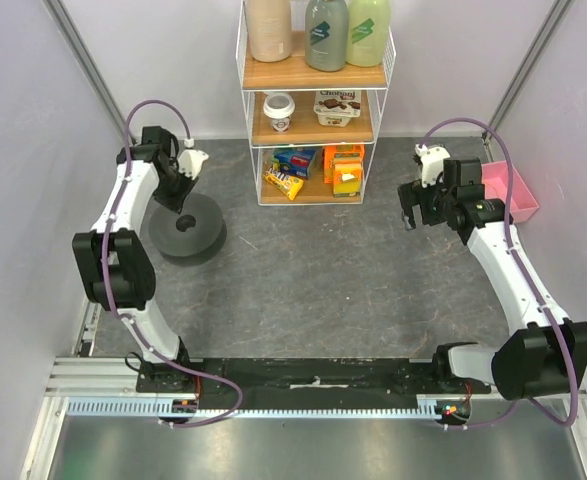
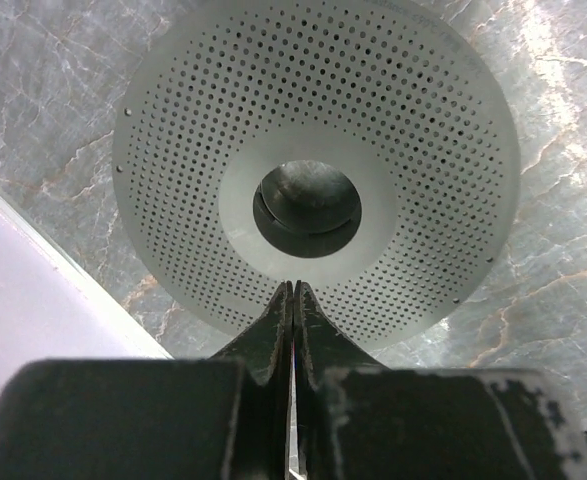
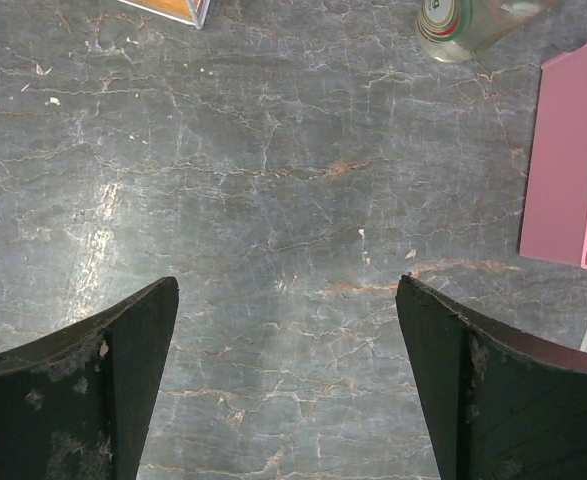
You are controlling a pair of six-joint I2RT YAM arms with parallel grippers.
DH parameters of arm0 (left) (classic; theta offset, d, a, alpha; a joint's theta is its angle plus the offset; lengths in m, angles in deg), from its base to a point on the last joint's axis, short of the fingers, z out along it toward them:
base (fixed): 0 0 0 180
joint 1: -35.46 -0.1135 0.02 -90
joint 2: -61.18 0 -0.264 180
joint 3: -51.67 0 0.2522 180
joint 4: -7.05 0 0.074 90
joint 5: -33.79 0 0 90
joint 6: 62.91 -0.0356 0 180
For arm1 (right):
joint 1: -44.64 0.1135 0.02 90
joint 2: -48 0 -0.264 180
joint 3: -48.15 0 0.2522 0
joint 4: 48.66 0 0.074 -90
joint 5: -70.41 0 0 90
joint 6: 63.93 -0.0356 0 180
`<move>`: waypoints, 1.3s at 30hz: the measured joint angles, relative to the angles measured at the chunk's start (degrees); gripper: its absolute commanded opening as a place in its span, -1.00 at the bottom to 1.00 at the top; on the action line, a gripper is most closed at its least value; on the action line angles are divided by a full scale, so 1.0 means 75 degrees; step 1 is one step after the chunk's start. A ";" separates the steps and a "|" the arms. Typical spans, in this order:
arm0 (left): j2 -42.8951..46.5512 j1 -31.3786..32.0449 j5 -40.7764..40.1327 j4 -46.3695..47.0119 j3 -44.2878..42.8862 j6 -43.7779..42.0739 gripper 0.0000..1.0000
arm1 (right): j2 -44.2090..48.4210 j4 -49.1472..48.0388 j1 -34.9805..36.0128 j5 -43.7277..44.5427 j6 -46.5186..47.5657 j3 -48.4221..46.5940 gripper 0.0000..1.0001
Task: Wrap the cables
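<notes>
A dark grey round spool (image 1: pixel 186 228) lies flat on the marbled table at the back left. In the left wrist view its perforated top flange (image 2: pixel 413 150) fills the frame, with a dark centre hole. My left gripper (image 1: pixel 181 208) hangs just above the spool, its tips (image 2: pixel 293 285) pressed together over the flange's smooth inner ring, near the hole. Purple cables run along both my arms, and I see nothing clearly between those fingers. My right gripper (image 1: pixel 410 218) hovers over bare table at the right, its fingers wide apart (image 3: pixel 287 280) with nothing between them.
A white wire shelf (image 1: pixel 313 100) with bottles, cups and snack packs stands at the back centre. A pink tray (image 1: pixel 513 190) sits by the right wall, its edge (image 3: pixel 573 150) close to my right gripper. Grey walls close in both sides.
</notes>
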 measured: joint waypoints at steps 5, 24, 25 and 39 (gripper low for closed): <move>-0.0294 0.0000 -0.0157 0.0455 0.0458 -0.0251 -0.97 | -0.0003 0.0009 0.0000 0.0006 0.0044 0.0000 0.96; -0.0117 0.0455 -0.0221 0.1169 0.2375 -0.0801 -0.97 | -0.0020 0.0070 0.0000 0.0041 0.0122 0.0000 0.96; -0.0017 0.0551 -0.0178 0.1174 0.2495 -0.0801 -0.97 | -0.0026 0.0073 0.0000 0.0044 0.0125 -0.0003 0.96; 0.1361 0.3480 0.0268 0.1102 0.3719 -0.0239 -0.97 | -0.0236 0.0219 0.0000 0.0052 0.0166 -0.0160 0.96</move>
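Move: The perforated grey disc lies almost straight below my closed left fingers: its centre hole is roughly 10 cm down, about level fore and aft, and 1 cm to the right. The yellow snack bag is some 22 cm to my left hand's right and 9 cm ahead; the blue packet is about 24 cm right and 13 cm ahead, both around 9 cm lower. From my right hand the disc is some 47 cm left, 2 cm ahead and 14 cm below. Keeping my left fingers shut, I sink them about 8 cm into the disc's centre hole. Then, staying low, I sweep right and back in a growing curve, some 15 cm to the right and 10 cm back, dragging the disc along by the rim of its hole while my wrist turns clockwise nearly 30 degrees. ##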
